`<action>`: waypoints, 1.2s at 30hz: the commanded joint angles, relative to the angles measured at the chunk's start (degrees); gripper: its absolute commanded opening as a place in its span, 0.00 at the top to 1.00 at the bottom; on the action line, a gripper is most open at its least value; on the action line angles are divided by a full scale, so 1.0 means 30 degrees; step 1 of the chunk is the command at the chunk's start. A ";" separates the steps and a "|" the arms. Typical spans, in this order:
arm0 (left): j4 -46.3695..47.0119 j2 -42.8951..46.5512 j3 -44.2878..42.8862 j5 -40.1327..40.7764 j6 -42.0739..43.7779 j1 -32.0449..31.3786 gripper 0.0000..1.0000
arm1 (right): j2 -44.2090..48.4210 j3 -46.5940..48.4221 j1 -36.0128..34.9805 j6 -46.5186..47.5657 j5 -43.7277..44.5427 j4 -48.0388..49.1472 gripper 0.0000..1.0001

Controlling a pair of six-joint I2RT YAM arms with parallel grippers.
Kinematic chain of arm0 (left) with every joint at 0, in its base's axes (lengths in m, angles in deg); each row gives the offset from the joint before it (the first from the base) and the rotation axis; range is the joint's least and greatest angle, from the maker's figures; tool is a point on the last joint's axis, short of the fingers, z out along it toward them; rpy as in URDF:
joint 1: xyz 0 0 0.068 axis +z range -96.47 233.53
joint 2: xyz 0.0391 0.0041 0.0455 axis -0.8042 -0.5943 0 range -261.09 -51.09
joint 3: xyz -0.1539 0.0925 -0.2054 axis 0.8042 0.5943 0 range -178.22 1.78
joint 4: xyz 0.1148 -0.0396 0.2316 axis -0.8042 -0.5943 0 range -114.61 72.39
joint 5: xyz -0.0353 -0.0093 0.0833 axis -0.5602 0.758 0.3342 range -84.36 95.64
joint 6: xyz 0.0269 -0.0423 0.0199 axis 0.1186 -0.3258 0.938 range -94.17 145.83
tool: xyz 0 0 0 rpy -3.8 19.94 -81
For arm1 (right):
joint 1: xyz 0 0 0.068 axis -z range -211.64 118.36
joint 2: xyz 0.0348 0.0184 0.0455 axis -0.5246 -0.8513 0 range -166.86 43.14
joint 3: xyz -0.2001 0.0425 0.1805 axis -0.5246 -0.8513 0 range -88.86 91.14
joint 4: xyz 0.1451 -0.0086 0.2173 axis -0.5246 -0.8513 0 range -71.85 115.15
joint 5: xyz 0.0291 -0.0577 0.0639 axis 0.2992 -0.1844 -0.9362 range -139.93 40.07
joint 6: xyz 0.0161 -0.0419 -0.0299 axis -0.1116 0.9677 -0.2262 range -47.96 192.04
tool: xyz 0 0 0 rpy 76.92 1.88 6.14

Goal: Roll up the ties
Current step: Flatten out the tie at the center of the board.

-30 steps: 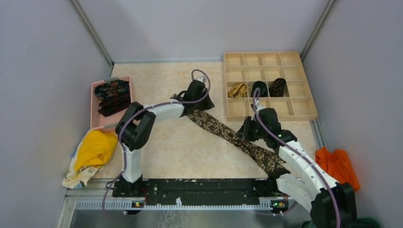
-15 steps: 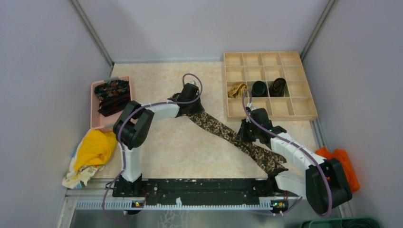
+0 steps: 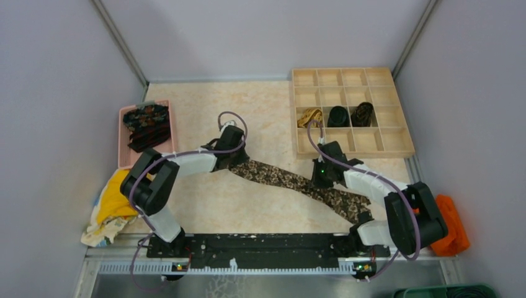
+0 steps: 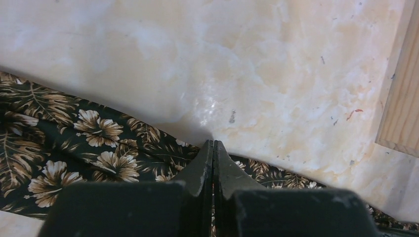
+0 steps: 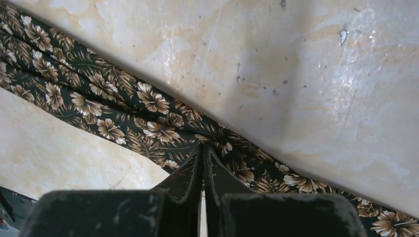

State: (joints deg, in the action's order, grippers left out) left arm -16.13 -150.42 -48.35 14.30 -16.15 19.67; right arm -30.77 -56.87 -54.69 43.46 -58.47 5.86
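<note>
A long black-brown floral tie (image 3: 282, 177) lies stretched across the table from the middle left to the near right. My left gripper (image 3: 234, 159) is shut on its far left end; in the left wrist view the closed jaws (image 4: 213, 144) pinch the edge of the tie (image 4: 99, 143). My right gripper (image 3: 322, 180) is shut on the tie further along; in the right wrist view the closed jaws (image 5: 203, 148) pinch puckered tie fabric (image 5: 108, 94). More ties (image 3: 146, 126) lie in a pink tray (image 3: 121, 146) at the left.
A wooden compartment tray (image 3: 353, 151) stands at the back right, holding a golden-tan roll (image 3: 309, 117), a black roll (image 3: 338, 115) and a dark brown roll (image 3: 363, 113); its edge shows in the left wrist view (image 4: 400, 98). A yellow cloth (image 3: 121, 195) lies near left, an orange cloth (image 3: 450, 217) near right.
My left gripper has moved left and toward the near edge, dragging the tie with it. The tie now lies at a flatter angle across the table.
</note>
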 commanded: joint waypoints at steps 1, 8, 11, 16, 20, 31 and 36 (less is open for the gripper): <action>-0.4544 -0.0008 0.1710 0.1730 0.0279 0.0169 0.98 | -0.1790 0.0218 -0.0216 0.0272 0.2197 -0.0766 1.00; -0.4104 0.1873 0.3707 0.0843 -0.0142 0.0058 0.98 | -0.4439 0.2661 -0.0227 0.0766 0.5074 -0.1947 1.00; -0.3679 0.2002 0.4542 0.0313 -0.0586 -0.0443 0.99 | -0.5294 0.4267 -0.0187 0.1405 0.7221 -0.3754 1.00; -0.3629 0.1962 0.4870 0.0679 -0.2004 -0.2115 1.00 | -0.5692 0.5612 -0.0070 0.1159 0.9360 -0.5570 1.00; -0.4562 0.2272 0.4576 0.1777 -0.3341 -0.3407 1.00 | -0.5840 0.5767 0.0157 0.0807 1.0328 -0.6334 1.00; -0.8200 0.6998 0.3162 0.5499 -0.3853 -0.3777 0.99 | -0.0301 0.5547 -0.0826 0.2069 0.7807 -0.4156 0.77; -0.8566 1.0879 0.3076 0.7397 -0.3530 -0.3800 0.95 | 0.1951 0.5233 -0.2607 0.2747 0.5161 -0.3913 0.60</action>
State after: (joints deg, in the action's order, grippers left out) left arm -36.24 -125.70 -37.31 28.95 -25.72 8.35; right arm -29.33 -41.25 -58.17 49.04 -35.98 -8.13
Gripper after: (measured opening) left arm 0.041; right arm 0.376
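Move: Just left of the right gripper lies the middle of the tie, about 6 cm away, level fore and aft and a centimetre or so lower; the shut fingertips are already down on the cloth. The compartment tray's middle is some 26 cm ahead of this hand and 11 cm to its right. From the left gripper, on the tie's left part, the tie's middle lies roughly 18 cm right and 9 cm back; the pink basket is about 34 cm left and 8 cm ahead. Swinging the tie straight from both sides with nearly shut fingertips on the cloth: the left hand drags its part back about 10 cm, wavering sideways, while the right sweeps forward 6 cm, then 7 cm right, its fingertips tilting some 30 degrees rightward. Both then lift off, the right opening its fingers partway as it rises and drifts back left. ##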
